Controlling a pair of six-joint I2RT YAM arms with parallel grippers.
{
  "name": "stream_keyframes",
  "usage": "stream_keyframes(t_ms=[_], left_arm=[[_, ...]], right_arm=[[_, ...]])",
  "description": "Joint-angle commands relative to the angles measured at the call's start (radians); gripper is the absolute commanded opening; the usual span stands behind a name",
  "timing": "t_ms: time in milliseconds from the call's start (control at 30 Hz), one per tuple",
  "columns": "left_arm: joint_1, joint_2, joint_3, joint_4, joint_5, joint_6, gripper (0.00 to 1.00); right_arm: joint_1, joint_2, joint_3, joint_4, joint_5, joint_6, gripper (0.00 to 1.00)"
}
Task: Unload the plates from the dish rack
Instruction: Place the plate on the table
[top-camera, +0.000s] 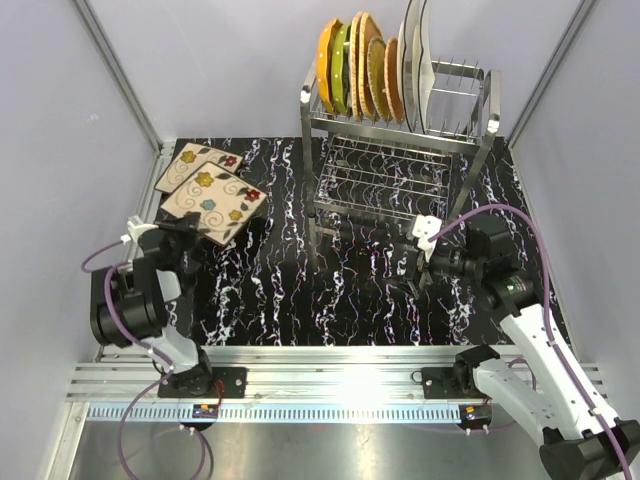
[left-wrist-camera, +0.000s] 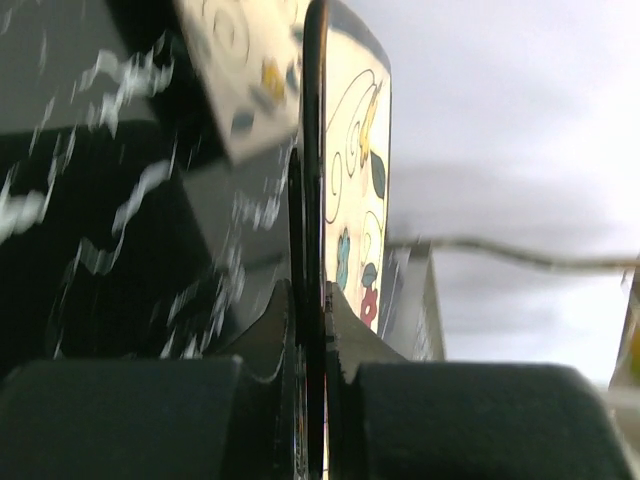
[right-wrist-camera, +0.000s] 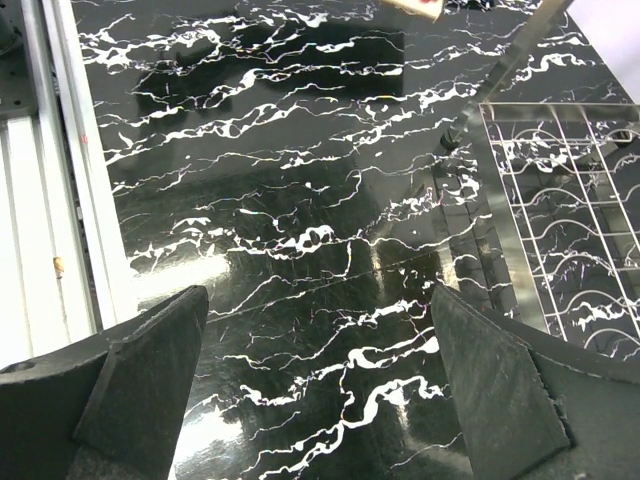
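The steel wire dish rack (top-camera: 400, 150) stands at the back right. Its top tier holds upright plates: an orange one (top-camera: 327, 62), a green one (top-camera: 342, 65), wicker ones (top-camera: 376, 66) and white ones (top-camera: 414, 60). A square beige floral plate (top-camera: 192, 163) lies flat at the back left. My left gripper (top-camera: 186, 232) is shut on the near edge of a second floral plate (top-camera: 216, 204), which overlaps the first. In the left wrist view this plate (left-wrist-camera: 356, 170) shows edge-on between the shut jaws (left-wrist-camera: 310, 300). My right gripper (top-camera: 415, 262) hovers open over the table in front of the rack, holding nothing (right-wrist-camera: 320, 300).
The black marbled table top (top-camera: 280, 280) lies between the two arms. In the right wrist view, the rack's lower wire tier (right-wrist-camera: 560, 200) and a rack leg (right-wrist-camera: 500, 70) are at the right. An aluminium rail (top-camera: 330, 370) runs along the near edge. Grey walls close in both sides.
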Motion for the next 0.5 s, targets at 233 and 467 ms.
stream_keyframes(t_ms=[233, 467], left_arm=[[0.010, 0.244, 0.330, 0.376, -0.172, -0.123, 0.00], [0.010, 0.353, 0.502, 0.265, -0.223, -0.107, 0.00]], right_arm=[[0.006, -0.018, 0.011, 0.025, 0.048, 0.024, 1.00], [0.006, 0.005, 0.036, 0.018, 0.070, 0.011, 1.00]])
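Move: The left hand already grips the second plate by its near-left edge. The plate lying on the table, where it is being taken, has its middle about 15 cm ahead, 3 cm to the right and some 7 cm below. The table's left rail runs roughly 14 cm to the left, level with the hand. From the idle right hand that lying plate is about 33 cm ahead, 62 cm left and 20 cm lower. Left hand carries its gripped plate level, 10 cm forward and 6 left over the lying plate, turning 10° counter-clockwise. ##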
